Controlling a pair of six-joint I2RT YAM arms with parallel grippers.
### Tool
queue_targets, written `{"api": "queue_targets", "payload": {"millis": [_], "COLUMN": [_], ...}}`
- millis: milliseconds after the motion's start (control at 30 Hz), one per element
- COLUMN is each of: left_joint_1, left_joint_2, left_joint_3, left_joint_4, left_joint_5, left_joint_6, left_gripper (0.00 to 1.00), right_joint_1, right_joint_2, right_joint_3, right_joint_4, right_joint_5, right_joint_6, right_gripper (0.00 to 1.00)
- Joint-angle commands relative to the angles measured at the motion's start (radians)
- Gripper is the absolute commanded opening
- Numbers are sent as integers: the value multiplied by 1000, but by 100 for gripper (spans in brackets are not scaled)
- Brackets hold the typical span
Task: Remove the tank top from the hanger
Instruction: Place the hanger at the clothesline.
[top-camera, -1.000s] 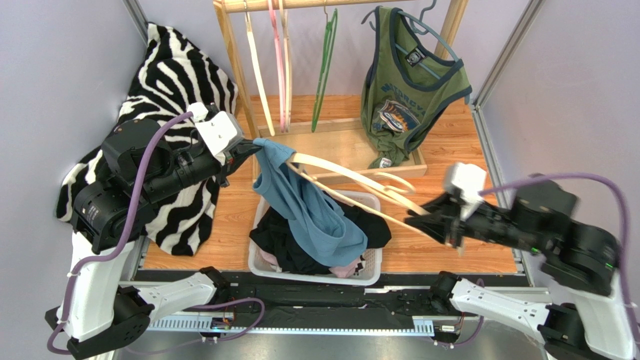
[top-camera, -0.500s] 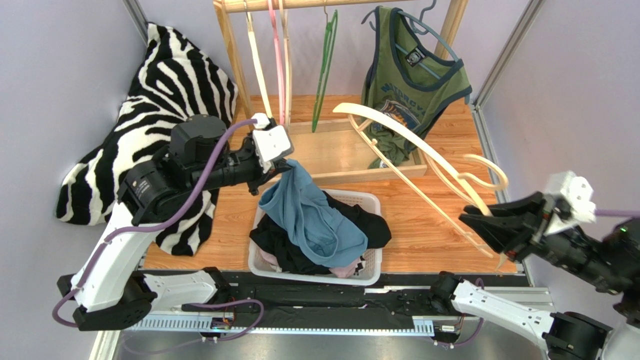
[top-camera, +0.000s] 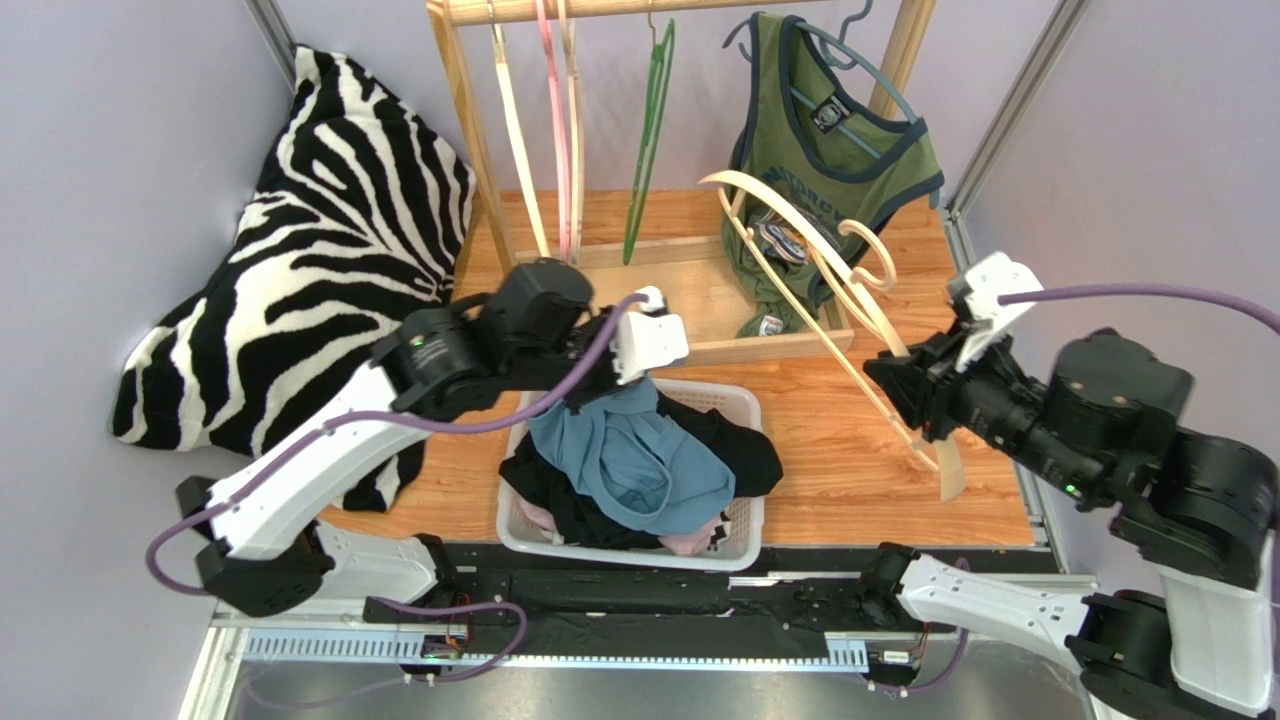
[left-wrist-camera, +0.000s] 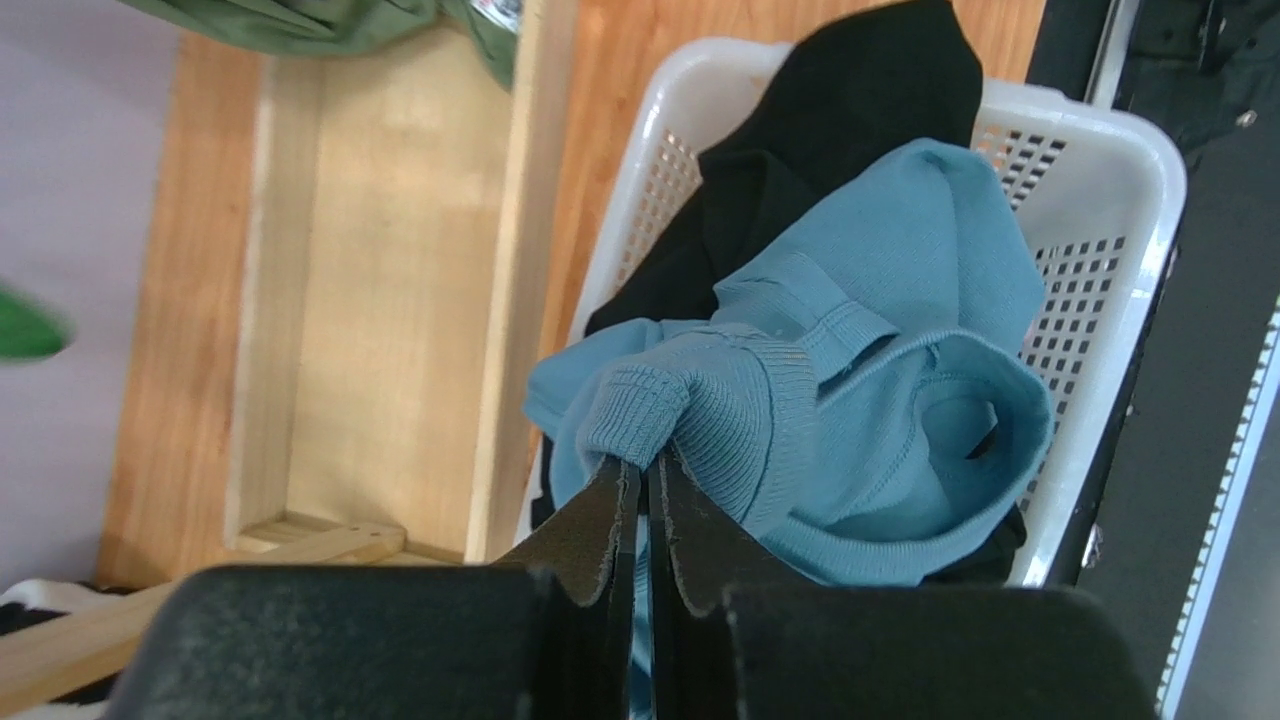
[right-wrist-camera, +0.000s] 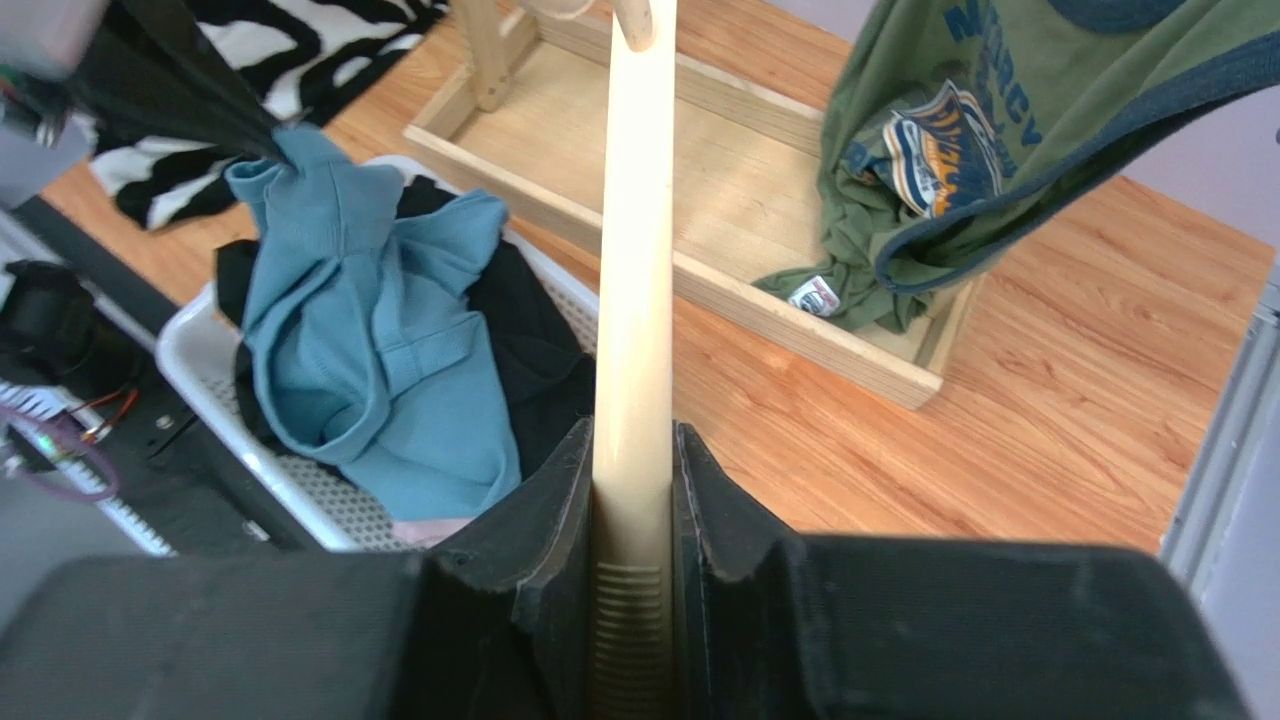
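The blue tank top (top-camera: 631, 458) lies bunched on the dark clothes in the white basket (top-camera: 631, 552), free of the hanger. My left gripper (top-camera: 642, 380) hangs just above the basket's far side, shut on a ribbed edge of the tank top (left-wrist-camera: 842, 405). In the left wrist view the left gripper (left-wrist-camera: 649, 462) pinches that fold between its tips. My right gripper (top-camera: 906, 383) is shut on one shoulder of the bare cream hanger (top-camera: 819, 255), held up at the right. The hanger (right-wrist-camera: 639, 225) runs left and back toward the rack from the right gripper (right-wrist-camera: 634, 443).
A green tank top (top-camera: 827, 165) hangs on a grey hanger on the wooden rack, close behind the cream hanger. Several empty hangers hang further left. The rack's wooden base tray (top-camera: 676, 293) lies behind the basket. A zebra cloth (top-camera: 316, 255) covers the left side.
The hanger came out of the blue tank top and my right arm swung it right, then back toward the rack. My left gripper carried the tank top right and down onto the basket.
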Motion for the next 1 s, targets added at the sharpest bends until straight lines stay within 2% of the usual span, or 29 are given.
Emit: {"api": "queue_targets", "payload": {"millis": [0,133,233,300,333,367,400,500,600,733,900,967], "left_joint_1": [-38,-77,-115,-127,-129,-132,-132,-130,-132,-130,-130,-132], "left_joint_2": [76,59,39,36,36,36,30,-10,-45,-49,65,70], "left_joint_3": [-26,-147,-224,-256,-267,-278,-302,-380,-463,-520,-554,-607], "left_joint_4": [-10,-1,7,6,4,-5,-7,-8,13,24,-5,54], "left_joint_5": [-18,-18,-35,-24,-19,10,27,88,76,67,18,-2], "left_joint_6": [25,28,43,52,53,53,49,63,65,39,28,31], "left_gripper": [7,7,11,17,30,38,53,77,90,95,96,96], "right_joint_1": [-1,-42,-150,-261,-291,-312,-347,-397,-427,-447,-496,-500], "right_joint_2": [40,69,143,212,238,276,296,353,427,517,599,640], "right_joint_3": [-53,-44,8,28,48,57,68,106,163,244,384,427], "right_joint_4": [131,179,182,185,188,191,211,255,281,303,301,291], "right_joint_5": [119,147,46,-69,-103,-150,-170,-233,-304,-330,-339,-342], "right_joint_6": [39,35,50,73,76,82,84,93,108,110,110,108], "right_gripper": [0,0,0,0,0,0,0,0,0,0,0,0]}}
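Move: My left fingers still hold the blue tank top; the middle of the laundry basket lies about 25 cm below them, some 6 cm to the right and 2 cm back. The rack's wooden tray is 22 cm ahead, 13 cm right and 29 cm below. For the bare hanger in my right hand, the free stretch of clothesline is roughly 36 cm ahead, 19 cm left and 5 cm higher; the green hanger hangs 31 cm ahead and 26 cm left, level with the hand, the olive tank top 28 cm ahead, 5 cm left and 10 cm below. With my right hand I keep my grip on the bare wooden hanger and carry it some 20 cm forward and a little left, towards the clothesline beside the olive tank top, swinging clockwise a touch as I go. My left hand sinks about 20 cm towards the basket, drawing back some 7 cm, tips its fingers further down, and opens wide to let go of the blue tank top. ##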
